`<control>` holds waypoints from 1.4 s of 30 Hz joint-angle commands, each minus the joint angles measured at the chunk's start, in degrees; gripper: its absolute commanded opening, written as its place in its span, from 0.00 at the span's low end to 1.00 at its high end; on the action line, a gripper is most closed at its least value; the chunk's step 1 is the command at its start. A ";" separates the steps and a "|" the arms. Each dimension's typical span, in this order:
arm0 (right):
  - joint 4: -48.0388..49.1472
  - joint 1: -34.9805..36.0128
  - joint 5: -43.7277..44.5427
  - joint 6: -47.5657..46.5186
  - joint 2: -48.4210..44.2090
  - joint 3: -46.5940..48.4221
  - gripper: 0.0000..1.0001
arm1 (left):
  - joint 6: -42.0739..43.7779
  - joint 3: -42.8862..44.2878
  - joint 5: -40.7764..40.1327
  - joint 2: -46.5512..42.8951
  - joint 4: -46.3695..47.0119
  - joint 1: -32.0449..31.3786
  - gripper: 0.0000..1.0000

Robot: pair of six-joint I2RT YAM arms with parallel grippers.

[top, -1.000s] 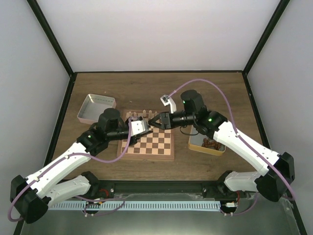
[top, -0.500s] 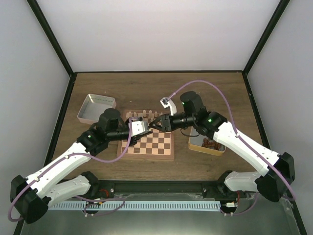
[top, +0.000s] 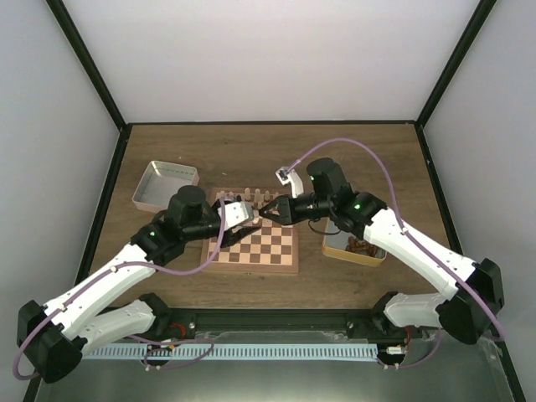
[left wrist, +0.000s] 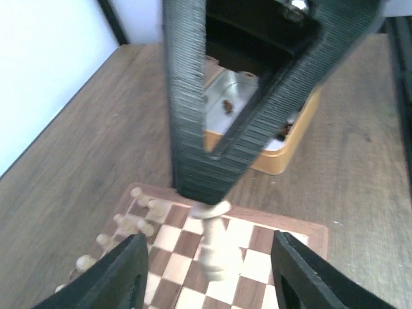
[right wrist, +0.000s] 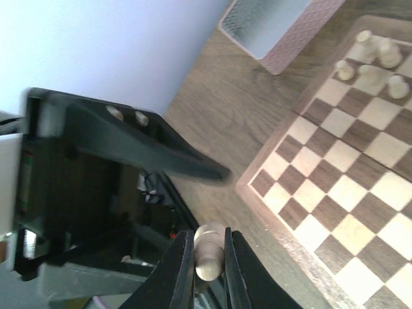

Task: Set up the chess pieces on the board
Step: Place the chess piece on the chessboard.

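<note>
The board [top: 264, 245] lies in the middle of the table, with several cream chess pieces [top: 251, 198] along its far rows. Both grippers meet high above its far half. My right gripper [right wrist: 209, 239] is shut on the head of one cream piece [right wrist: 208, 256]. In the left wrist view that piece [left wrist: 216, 251] hangs base-down over the board [left wrist: 257, 239] from the right gripper [left wrist: 201, 192]. My left gripper [left wrist: 207, 261] is open, its fingers [left wrist: 125, 270] standing wide on either side of the piece without touching it.
A pink-sided tray [top: 165, 185] sits at the far left of the board. An orange tray [top: 356, 248] holding dark pieces sits to the right, under the right arm. Cream pieces [left wrist: 138, 219] crowd the board's far-left corner.
The right gripper has closed on the cream piece and the left gripper has opened off it. The right arm edged slightly left toward the left gripper.
</note>
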 commanded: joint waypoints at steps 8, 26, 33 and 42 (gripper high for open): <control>-2.33 3.38 25.84 -5.70 14.65 11.82 0.04 | -19.87 -3.62 -39.20 -12.73 7.02 -0.05 0.89; -9.02 9.19 47.25 -12.60 46.60 40.85 0.04 | -24.13 -12.27 -61.65 -28.19 19.27 0.11 1.00; -13.08 9.20 48.64 -9.33 52.61 46.25 0.04 | -23.29 -10.61 -61.25 -25.31 16.06 0.11 1.00; -13.38 9.15 51.19 -7.73 56.62 47.67 0.04 | -23.94 -9.16 -57.88 -22.91 13.43 0.11 1.00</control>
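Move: The light chess piece in the right fingers is bound for the empty square third from the left in the board's far row, about 19 cm ahead of the right hand, 9 cm left and 19 cm below. The knight stands some 3 cm left of that square, a tall piece about 3 cm right, and a pawn some 3 cm nearer. From the left hand the square lies roughly 19 cm ahead, 6 cm left and 18 cm down. Keeping its pinch on the chess piece, the right hand carries it about 18 cm forward and 17 cm down, with some 9 cm left, to the gap beside the knight, its fingers tipping from leftward to downward. The left hand, fingers already parting, spreads them wide and draws off about 17 cm left and mostly rising, swinging some 65 degrees counter-clockwise to point forward. ##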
